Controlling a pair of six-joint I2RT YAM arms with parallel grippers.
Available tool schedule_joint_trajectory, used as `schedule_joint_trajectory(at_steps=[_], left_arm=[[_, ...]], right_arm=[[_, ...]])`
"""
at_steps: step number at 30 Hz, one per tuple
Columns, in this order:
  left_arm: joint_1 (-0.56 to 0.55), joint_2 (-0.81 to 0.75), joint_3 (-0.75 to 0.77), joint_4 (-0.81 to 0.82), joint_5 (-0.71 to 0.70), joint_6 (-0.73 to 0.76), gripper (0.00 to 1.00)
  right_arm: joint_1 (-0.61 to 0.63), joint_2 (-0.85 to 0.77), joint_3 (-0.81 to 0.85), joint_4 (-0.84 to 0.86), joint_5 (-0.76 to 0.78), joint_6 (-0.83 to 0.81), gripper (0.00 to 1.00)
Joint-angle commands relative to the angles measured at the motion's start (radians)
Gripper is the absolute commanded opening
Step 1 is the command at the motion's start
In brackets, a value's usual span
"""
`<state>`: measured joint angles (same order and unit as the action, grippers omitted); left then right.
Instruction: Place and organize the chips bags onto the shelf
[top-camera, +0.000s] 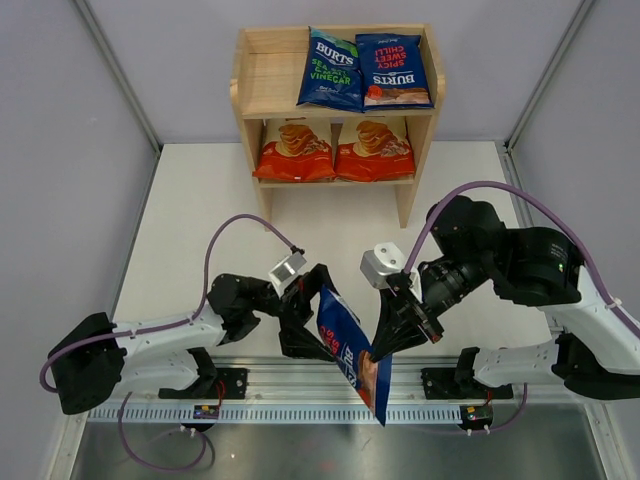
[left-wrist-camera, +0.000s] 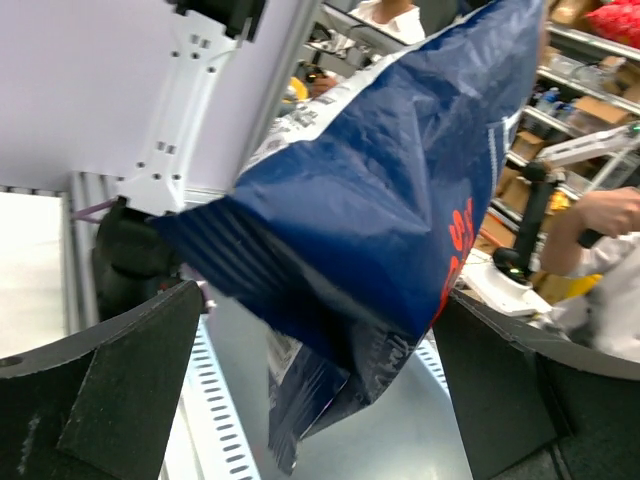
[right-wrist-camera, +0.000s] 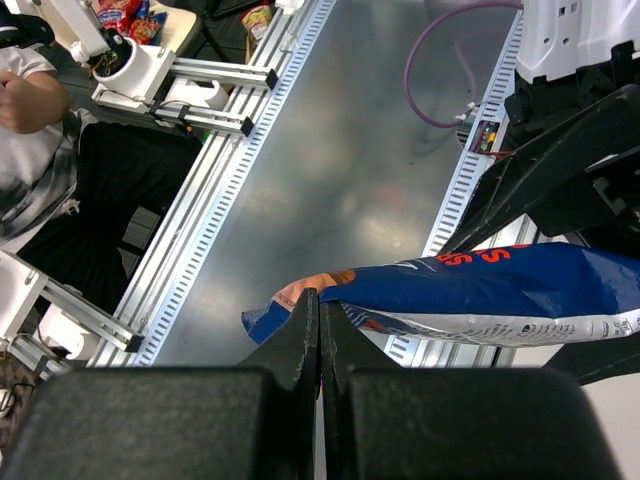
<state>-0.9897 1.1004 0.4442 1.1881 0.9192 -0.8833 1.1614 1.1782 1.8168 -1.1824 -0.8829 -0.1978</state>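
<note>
The wooden shelf (top-camera: 268, 80) stands at the far middle of the table. Its top tier holds a green-lettered Burts bag (top-camera: 331, 70) and a red-accented Burts bag (top-camera: 394, 70) side by side at the right. Two Cassava Chips bags (top-camera: 295, 150) (top-camera: 375, 148) lie on the lower tier. A third dark blue Burts bag (top-camera: 347, 345) (left-wrist-camera: 380, 200) (right-wrist-camera: 500, 290) hangs above the table's near edge between the arms. My right gripper (top-camera: 387, 345) (right-wrist-camera: 320, 297) is shut on its lower edge. My left gripper (top-camera: 305, 325) (left-wrist-camera: 315, 300) is open, its jaws wide on either side of the bag.
A slotted metal rail (top-camera: 300, 412) and a steel surface run along the near edge under the bag. Grey walls and frame posts enclose the white table (top-camera: 200, 200). The left third of the shelf's top tier is bare wood. A person (left-wrist-camera: 600, 230) sits beyond the near edge.
</note>
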Motion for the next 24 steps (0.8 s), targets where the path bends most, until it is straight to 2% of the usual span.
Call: schedule_joint_trajectory(at_steps=[1,3,7,11,14,18,20,22,24], left_arm=[[-0.017,0.004,0.034,0.272,0.043,-0.065,0.98],[-0.017,-0.004,0.033,0.269,0.043,-0.063,0.93],[-0.018,-0.046,0.014,0.237,0.040,-0.040,0.60],[-0.018,-0.085,-0.010,0.171,0.026,-0.005,0.44],[-0.018,-0.114,-0.021,0.121,0.015,0.020,0.34],[-0.018,-0.158,-0.025,-0.022,0.001,0.079,0.29],[-0.018,-0.178,-0.025,-0.096,-0.019,0.133,0.21],[-0.018,-0.217,-0.012,-0.259,-0.048,0.182,0.17],[-0.018,-0.241,-0.002,-0.409,-0.097,0.248,0.14]], right_arm=[[0.011,-0.025,-0.002,0.066,-0.019,-0.018,0.00],[0.011,-0.026,-0.008,0.058,0.024,-0.020,0.00],[0.012,-0.038,-0.037,0.044,0.122,-0.022,0.00],[0.012,-0.038,-0.059,0.044,0.174,-0.011,0.00],[0.011,-0.041,-0.067,0.040,0.222,-0.006,0.00],[0.011,-0.058,-0.076,0.035,0.327,0.012,0.00],[0.011,-0.078,-0.083,0.041,0.372,0.021,0.04],[0.011,-0.103,-0.083,0.047,0.436,0.032,0.06],[0.011,-0.124,-0.094,0.072,0.519,0.046,0.00]])
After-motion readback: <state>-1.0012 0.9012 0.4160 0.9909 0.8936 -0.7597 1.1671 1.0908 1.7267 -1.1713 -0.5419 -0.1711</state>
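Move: The last blue bag, still pinched in the shut right fingers, slants between the hands with its blue end already inside the left hand's wide-open jaws. From the left hand the bag's middle lies about 6 cm to the right, 5 cm back and 3 cm higher. From the right hand it lies some 4 cm to the left, 3 cm forward and 3 cm lower. The left fingers close on the blue end of the bag and pinch it, while the hand draws some 3 cm left, back and up, then starts easing forward and down. The right fingers keep their hold, carrying their part of the bag about 5 cm forward and down, with the hand turning some 15 degrees clockwise. ##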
